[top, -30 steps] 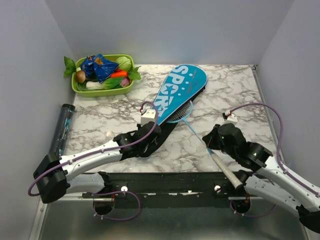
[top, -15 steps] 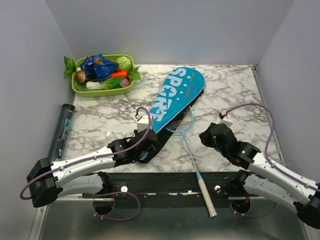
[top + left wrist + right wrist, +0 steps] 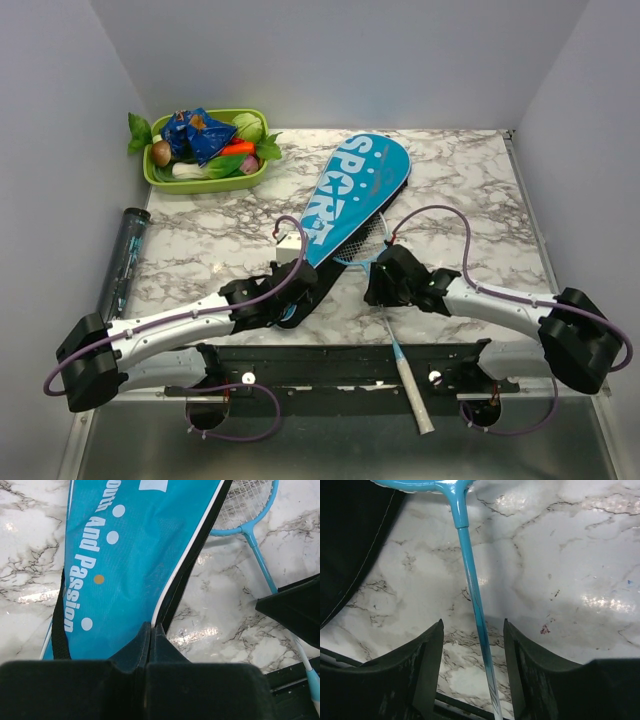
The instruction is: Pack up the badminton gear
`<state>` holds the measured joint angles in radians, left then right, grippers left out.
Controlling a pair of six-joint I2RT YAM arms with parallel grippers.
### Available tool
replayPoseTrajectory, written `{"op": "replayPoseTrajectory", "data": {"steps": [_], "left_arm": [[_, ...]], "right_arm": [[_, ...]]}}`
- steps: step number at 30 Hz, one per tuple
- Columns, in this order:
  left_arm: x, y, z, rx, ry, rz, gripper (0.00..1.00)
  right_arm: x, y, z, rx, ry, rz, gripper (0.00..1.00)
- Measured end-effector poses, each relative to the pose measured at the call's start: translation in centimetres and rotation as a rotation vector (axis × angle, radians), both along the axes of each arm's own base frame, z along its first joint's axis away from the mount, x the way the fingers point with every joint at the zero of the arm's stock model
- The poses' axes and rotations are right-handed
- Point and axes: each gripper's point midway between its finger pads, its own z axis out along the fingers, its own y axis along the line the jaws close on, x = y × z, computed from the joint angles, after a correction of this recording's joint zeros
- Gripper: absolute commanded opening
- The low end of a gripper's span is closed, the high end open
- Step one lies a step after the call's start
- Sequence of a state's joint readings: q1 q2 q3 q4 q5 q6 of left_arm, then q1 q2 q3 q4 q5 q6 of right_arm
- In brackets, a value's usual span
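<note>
The blue cover [image 3: 358,185] lettered "SPORT" lies slanted across the table's middle. My left gripper [image 3: 298,290] is shut on the cover's [image 3: 115,555] lower zipper edge, its jaws [image 3: 150,627] pressed together over the white piping. A light-blue racket [image 3: 385,290] lies with its head [image 3: 365,240] at the cover's open side and its white butt [image 3: 415,405] past the front edge. My right gripper [image 3: 380,292] hovers open astride the racket's shaft [image 3: 475,605], its fingers on either side and not touching it. A dark clear tube [image 3: 125,258] lies at the left edge.
A green tray [image 3: 160,176] of toy vegetables stands at the back left. The black rail [image 3: 340,355] of the arm bases runs along the near edge, under the racket's handle. Grey walls close in the left, back and right.
My right gripper opened and swung left over the shaft. The racket dropped flat with its butt over the front edge. The cover shifted slightly.
</note>
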<state>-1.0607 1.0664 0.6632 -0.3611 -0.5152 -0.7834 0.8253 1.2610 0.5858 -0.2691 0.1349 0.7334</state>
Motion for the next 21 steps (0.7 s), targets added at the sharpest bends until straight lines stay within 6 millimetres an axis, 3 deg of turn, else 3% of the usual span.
{"op": "replayPoseTrajectory", "data": {"steps": [1,5,6,13,21], "left_arm": [[0.0,0.0,-0.1,0.000,0.000,0.000,0.00],[0.0,0.0,-0.3,0.004,0.002,0.000,0.00],[0.0,0.0,-0.4,0.005,0.003,0.000,0.00],[-0.3,-0.3,-0.8,0.004,0.006,-0.008,0.00],[-2.6,-1.5,-2.2,-0.016,0.032,-0.059,0.00]], "right_arm": [[0.0,0.2,-0.1,0.001,0.000,0.005,0.55],[-0.3,0.4,-1.6,-0.038,0.036,0.028,0.09],[-0.1,0.6,-1.6,-0.042,0.034,0.030,0.02],[0.7,0.6,-1.9,-0.072,0.034,-0.024,0.01],[1.6,-0.8,-0.9,-0.116,-0.003,-0.118,0.01]]}}
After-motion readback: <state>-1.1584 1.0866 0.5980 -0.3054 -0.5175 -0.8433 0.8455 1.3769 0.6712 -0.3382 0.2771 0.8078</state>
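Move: The racket's bare shaft runs between your open right fingers, straight below and only about 2 cm down. From that hand the racket head, partly under the bag's flap, is some 16 cm ahead and 4 cm left; the handle is about 18 cm back and 7 cm right, past the table edge. The left fingers already hold the edge of the bag's mouth; the shaft lies roughly 16 cm to that hand's right, level fore-and-aft, 8 cm lower. Lower the right gripper about 2 cm over the shaft and shut the fingers to pinch it, then ease up roughly 1 cm and slightly forward and right, turning the wrist a little clockwise so the handle swings left. Keep the left pinch on the bag's edge and, late on, draw it back some 3 cm, with some downward and rightward travel. ##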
